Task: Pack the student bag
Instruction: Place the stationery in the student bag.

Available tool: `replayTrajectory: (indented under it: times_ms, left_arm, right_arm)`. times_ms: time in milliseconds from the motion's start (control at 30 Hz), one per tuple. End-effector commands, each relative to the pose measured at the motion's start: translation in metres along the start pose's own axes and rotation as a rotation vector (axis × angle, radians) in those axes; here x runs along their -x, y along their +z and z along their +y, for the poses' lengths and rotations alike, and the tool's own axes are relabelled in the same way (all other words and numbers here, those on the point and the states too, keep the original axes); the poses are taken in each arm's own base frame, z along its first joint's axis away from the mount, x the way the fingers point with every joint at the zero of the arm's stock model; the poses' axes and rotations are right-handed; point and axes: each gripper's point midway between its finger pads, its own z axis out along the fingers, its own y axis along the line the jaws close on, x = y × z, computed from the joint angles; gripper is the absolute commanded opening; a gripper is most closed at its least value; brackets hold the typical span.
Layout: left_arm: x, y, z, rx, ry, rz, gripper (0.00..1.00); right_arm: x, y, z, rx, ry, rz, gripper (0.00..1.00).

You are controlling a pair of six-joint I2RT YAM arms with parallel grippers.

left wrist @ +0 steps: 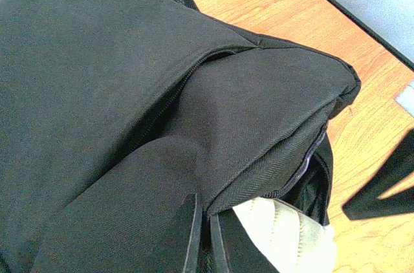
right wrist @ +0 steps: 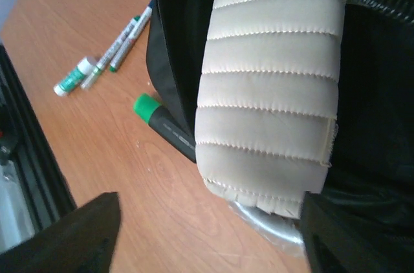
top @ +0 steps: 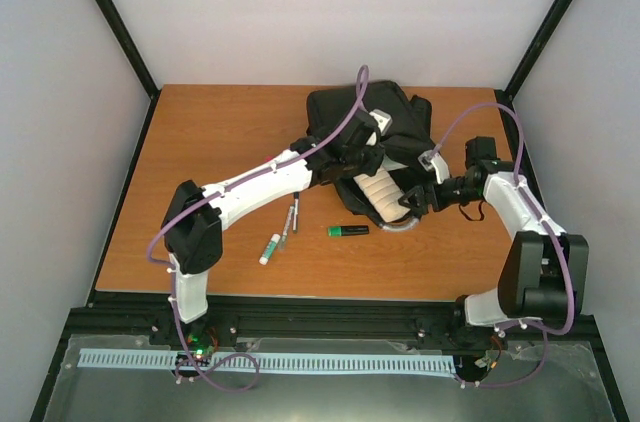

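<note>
The student bag (top: pixel 372 120), a large black backpack, lies at the back middle of the table. A cream quilted pouch (top: pixel 378 192) sticks halfway out of its open mouth toward me. My left gripper (top: pixel 352 156) is shut on the black fabric at the edge of that mouth (left wrist: pixel 206 221), holding it up over the pouch (left wrist: pixel 284 234). My right gripper (top: pixel 414 200) stands open at the pouch's near end (right wrist: pixel 272 92), one finger (right wrist: pixel 84 234) well left of it and the other (right wrist: pixel 356 234) close by its right corner. The bag's grey handle (right wrist: pixel 265 221) shows under the pouch.
A black marker with a green cap (top: pixel 348 231) lies just in front of the bag, its end near the bag's edge (right wrist: pixel 165 127). Two thin pens (top: pixel 293 214) and a white-and-green marker (top: pixel 270 248) lie to the left. Black frame rails run along the table's sides.
</note>
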Motion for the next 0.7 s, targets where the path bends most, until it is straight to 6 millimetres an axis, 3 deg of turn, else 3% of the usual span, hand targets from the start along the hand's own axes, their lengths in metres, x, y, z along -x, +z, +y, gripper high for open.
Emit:
replayTrajectory:
  times_ms: [0, 67, 167, 233, 433, 667]
  left_arm:
    - [0.043, -0.026, 0.003, -0.013, -0.025, -0.133, 0.01]
    - [0.043, -0.027, 0.0, -0.029, -0.028, -0.129, 0.01]
    - [0.043, -0.028, -0.004, -0.053, -0.033, -0.124, 0.01]
    - [0.043, -0.027, -0.004, -0.054, -0.031, -0.117, 0.01]
    - [0.043, -0.026, -0.003, -0.045, -0.022, -0.108, 0.01]
    - [0.043, -0.026, -0.008, -0.071, -0.022, -0.096, 0.01]
  right_arm:
    - [-0.013, -0.013, 0.005, -0.069, -0.246, 0.041, 0.71]
    - [-0.018, -0.016, 0.005, -0.129, -0.389, 0.033, 0.57]
    - [-0.028, -0.012, 0.002, -0.22, -0.593, 0.047, 0.18]
    - [-0.039, -0.005, 0.0, -0.272, -0.723, 0.082, 0.04]
    - [-0.052, 0.019, -0.008, -0.354, -0.93, 0.177, 0.03]
    - [-0.035, 0.044, -0.023, -0.452, -1.007, 0.191, 0.03]
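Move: The right hand, its fingers well open, stands over the near end of the cream pencil case in the bag's mouth; the case's middle is about 5 cm to its left, 3 cm ahead and 7 cm below. The bag's clear-wrapped handle lies some 3 cm back, 2 cm left and 10 cm down, the green-capped marker about 12 cm left and 5 cm back on the table. From the left hand, the case's middle is roughly 7 cm back, 3 cm right and 14 cm below. The right hand draws back about 5 cm from over the pencil case while its fingers close to shut, then sinks some 6 cm and swings forward again by about 2 cm, bringing the closed tips down close by the case's near end; whether they touch it can't be seen. On the way the wrist rolls some 50 degrees, counter-clockwise as seen looking along the fingers, and tips them more steeply down, while the left hand stays in place and keeps its pinch on the bag's black cloth above the mouth. ##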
